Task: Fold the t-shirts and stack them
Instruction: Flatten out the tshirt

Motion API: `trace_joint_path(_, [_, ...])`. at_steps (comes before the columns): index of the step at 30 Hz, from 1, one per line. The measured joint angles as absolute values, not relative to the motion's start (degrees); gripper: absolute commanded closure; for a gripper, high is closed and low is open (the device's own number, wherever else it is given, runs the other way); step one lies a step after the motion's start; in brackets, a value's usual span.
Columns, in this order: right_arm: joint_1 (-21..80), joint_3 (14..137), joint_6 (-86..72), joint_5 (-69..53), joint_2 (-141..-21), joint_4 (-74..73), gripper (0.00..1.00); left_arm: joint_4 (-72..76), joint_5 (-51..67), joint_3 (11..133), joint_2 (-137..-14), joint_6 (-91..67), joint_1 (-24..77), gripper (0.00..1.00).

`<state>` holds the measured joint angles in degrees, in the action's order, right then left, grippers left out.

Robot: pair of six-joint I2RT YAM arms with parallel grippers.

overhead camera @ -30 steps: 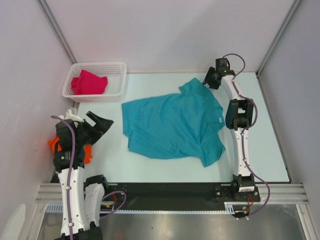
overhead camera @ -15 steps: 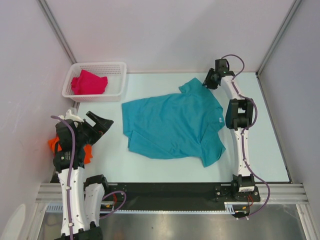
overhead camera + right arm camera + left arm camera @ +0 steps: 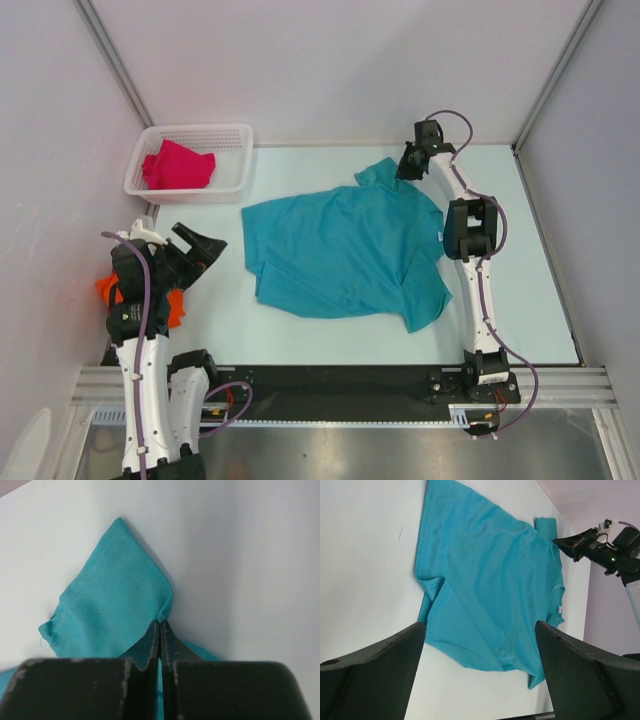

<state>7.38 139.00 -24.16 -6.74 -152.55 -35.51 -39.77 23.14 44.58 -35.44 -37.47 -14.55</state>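
A teal-blue t-shirt point(image 3: 345, 250) lies spread on the table, a little rumpled. My right gripper point(image 3: 400, 172) is shut on the edge of its far sleeve point(image 3: 115, 600), with a pinch of teal cloth between the fingertips point(image 3: 161, 622). A magenta-red t-shirt point(image 3: 178, 166) lies bunched in the white basket. An orange t-shirt point(image 3: 110, 292) shows behind my left arm at the table's left edge, mostly hidden. My left gripper point(image 3: 205, 247) hangs open over the table to the left of the teal shirt point(image 3: 485, 580), holding nothing.
The white lattice basket point(image 3: 235, 135) stands at the back left corner. Grey walls close in the table on the left, back and right. A black rail point(image 3: 340, 380) runs along the near edge between the arm bases.
My right gripper moved a little left onto the teal shirt's far sleeve and closed on its edge. The left arm has not moved.
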Motion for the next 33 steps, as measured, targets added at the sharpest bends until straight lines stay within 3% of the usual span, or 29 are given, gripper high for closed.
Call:
trace_joint_path(7, [7.0, 140.2, -23.7, 1.4, -152.3, -38.1, 1.0, -39.5, 23.3, 43.1, -34.4, -37.6, -14.5, 0.04])
trace_joint_path(14, [5.7, 138.1, -23.3, 17.9, -150.4, -40.2, 1.0, -38.3, 24.2, 41.3, -34.2, -38.6, -14.5, 0.03])
trace_joint_path(17, [4.9, 138.7, -22.7, 20.7, -150.2, -41.4, 0.85, -37.3, 24.4, 41.2, -34.1, -39.1, -14.5, 0.03])
trace_joint_path(19, [4.4, 141.5, -22.1, 20.7, -150.9, -43.7, 0.66, -36.4, 24.7, 40.9, -34.0, -39.4, -14.5, 0.03])
trace_joint_path(22, [4.1, 144.6, -21.2, 20.3, -151.4, -44.3, 0.55, -34.7, 25.5, 39.9, -34.0, -40.0, -14.6, 0.03])
trace_joint_path(28, [4.9, 144.3, -19.1, 20.6, -150.6, -44.7, 0.5, -28.6, 31.1, 35.8, -36.6, -42.6, -13.9, 0.01])
trace_joint_path(33, [7.4, 136.4, -18.9, 21.3, -142.2, -45.1, 0.5, -25.2, 32.2, 35.9, -48.5, -44.1, -5.5, 0.01])
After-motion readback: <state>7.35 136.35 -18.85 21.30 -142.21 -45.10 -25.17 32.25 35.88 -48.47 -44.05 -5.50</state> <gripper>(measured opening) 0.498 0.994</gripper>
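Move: The teal t-shirt's far sleeve is already pinched at its edge in the right fingers; bare table to take it towards lies some 12 cm to their right. The loose sleeve flap is about 7 cm left and 2 cm farther out, the shirt's right side about 10 cm right and 12 cm back. From the left hand, the near-left shirt corner is level ahead, about 9 cm right and 21 cm below; the orange t-shirt lies some 17 cm left, equally low. The teal shirt's pinched sleeve edge is dragged about 12 cm to the right, low over the table, the right fingertips swinging outward to the right by some 30 degrees. The fingers then open halfway, let go and rise about 7 cm, easing back and a little left. Late on, the open left hand sets off right and down towards the shirt's near-left part, turning clockwise. ##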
